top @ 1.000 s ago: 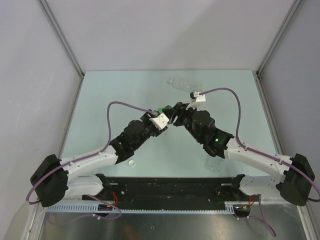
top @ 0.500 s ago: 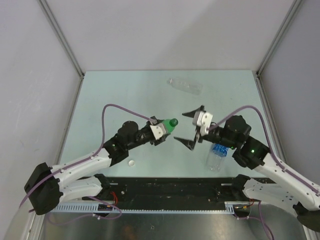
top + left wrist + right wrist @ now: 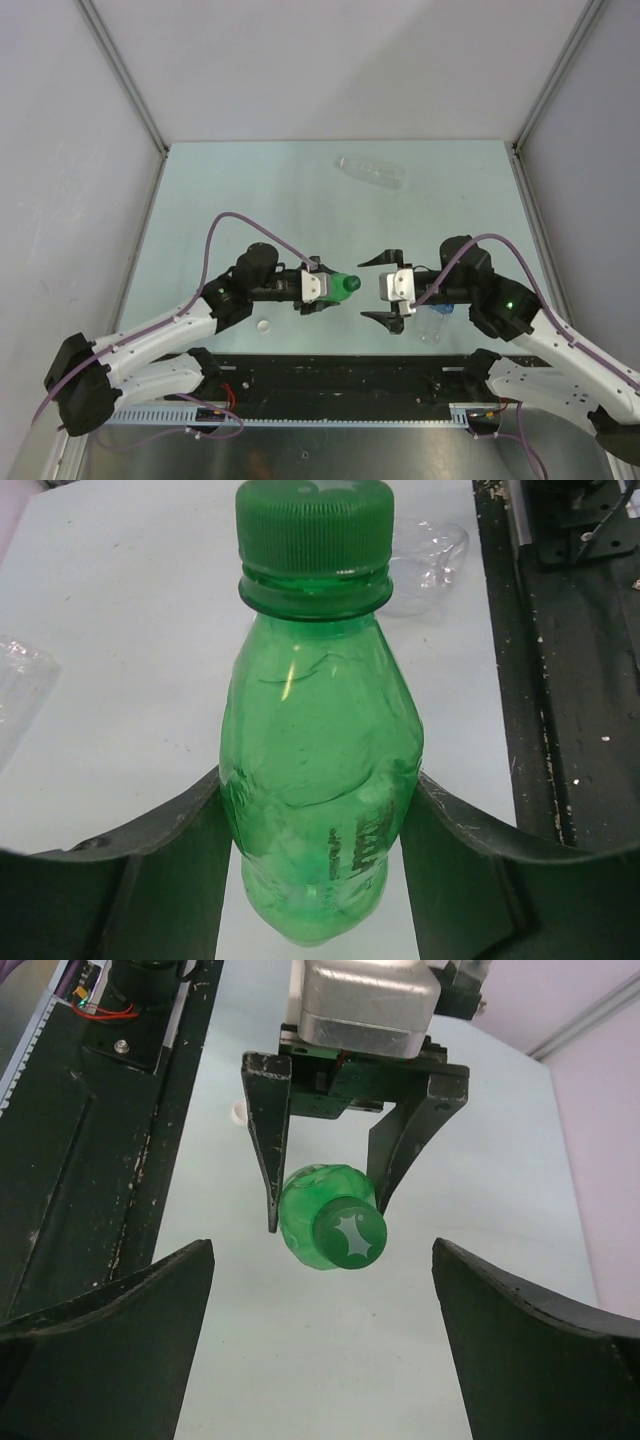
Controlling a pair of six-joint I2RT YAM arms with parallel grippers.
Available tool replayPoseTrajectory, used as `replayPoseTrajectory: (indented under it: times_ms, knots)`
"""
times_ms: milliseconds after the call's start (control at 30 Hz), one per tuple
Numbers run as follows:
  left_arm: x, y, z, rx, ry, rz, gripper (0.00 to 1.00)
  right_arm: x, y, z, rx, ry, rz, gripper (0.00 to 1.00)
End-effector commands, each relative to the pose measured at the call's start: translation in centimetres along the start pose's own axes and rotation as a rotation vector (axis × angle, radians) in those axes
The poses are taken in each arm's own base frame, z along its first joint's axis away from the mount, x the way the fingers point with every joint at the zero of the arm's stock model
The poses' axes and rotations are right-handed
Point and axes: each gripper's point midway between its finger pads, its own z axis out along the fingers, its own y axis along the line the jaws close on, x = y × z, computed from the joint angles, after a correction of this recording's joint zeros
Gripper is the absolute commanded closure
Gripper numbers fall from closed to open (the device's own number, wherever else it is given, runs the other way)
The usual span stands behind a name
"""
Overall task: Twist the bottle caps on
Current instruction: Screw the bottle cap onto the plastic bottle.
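My left gripper [image 3: 322, 288] is shut on the translucent green bottle [image 3: 338, 288] and holds it above the table, lying sideways. Its green cap [image 3: 351, 284] sits on the neck and points right. In the left wrist view both fingers press the bottle's body [image 3: 320, 770] below the cap [image 3: 313, 520]. My right gripper [image 3: 380, 289] is open and empty, facing the cap with a small gap. In the right wrist view the cap [image 3: 350, 1235] lies ahead of the wide-open fingers [image 3: 120, 1345]. A white cap [image 3: 263, 325] lies near the front edge.
The clear unlabelled bottle [image 3: 370, 171] lies on its side at the back of the table. The clear bottle with the blue label [image 3: 432, 320] lies under my right arm, mostly hidden. The black base rail [image 3: 340, 375] runs along the near edge.
The two grippers were together at the middle and have come apart. My left gripper carried the green bottle nearer and turned it rightward. My right gripper opened, pulled back and now faces the cap.
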Motion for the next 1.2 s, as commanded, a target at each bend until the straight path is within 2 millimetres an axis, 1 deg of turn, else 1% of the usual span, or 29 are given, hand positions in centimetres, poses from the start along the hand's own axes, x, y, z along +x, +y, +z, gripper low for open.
replayPoseTrajectory:
  times_ms: [0, 67, 267, 333, 600, 833, 1000, 1067, 1167]
  knots:
    - [-3.0, 0.3, -0.4, 0.024, -0.077, 0.063, 1.0, -0.4, -0.8, 1.0, 0.006, -0.023, -0.005, 0.09]
    - [-3.0, 0.3, -0.4, 0.024, -0.076, 0.06, 1.0, -0.5, -0.9, 1.3, 0.007, -0.032, 0.01, 0.13]
    - [-3.0, 0.5, -0.5, 0.014, -0.074, 0.06, 1.0, -1.1, -0.7, 1.7, -0.011, -0.06, 0.035, 0.33]
    - [-3.1, 0.6, -0.5, 0.01, -0.075, 0.062, 1.0, -1.0, -0.5, 1.7, -0.018, -0.059, 0.04, 0.35]
    - [-3.5, 0.7, -0.5, 0.013, -0.083, 0.066, 1.0, -0.5, -0.6, 2.2, -0.016, -0.044, 0.062, 0.38]
    - [-3.3, 0.7, -0.3, 0.018, -0.078, 0.059, 1.0, -0.8, -0.8, 2.3, -0.009, -0.053, 0.082, 0.53]
    - [-3.8, 0.8, -0.5, 0.011, -0.09, 0.067, 1.0, -0.2, -0.8, 2.3, 0.002, -0.028, 0.108, 0.58]
    - [-4.3, 1.1, -0.8, -0.005, -0.099, 0.079, 1.0, 0.1, -1.1, 2.3, 0.017, -0.015, 0.124, 0.65]
    - [-5.1, 2.0, -1.4, -0.065, -0.116, 0.093, 1.0, 0.3, -1.6, 2.6, 0.045, -0.008, 0.17, 0.79]
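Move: The green bottle's cap sits about 3 cm left of the open right hand, 1 cm ahead and 1 cm below. The left hand still grips that bottle's body, with the cap some 9 cm above, 4 cm right and 1 cm ahead of it. Down on the table, roughly 25 cm below the right hand, the blue-label bottle lies level with it and 19 cm right; a loose white cap lies 24 cm left and 3 cm back. The right hand eases about 2 cm left and 1 cm forward, closing its fingers onto the cap's sides. ##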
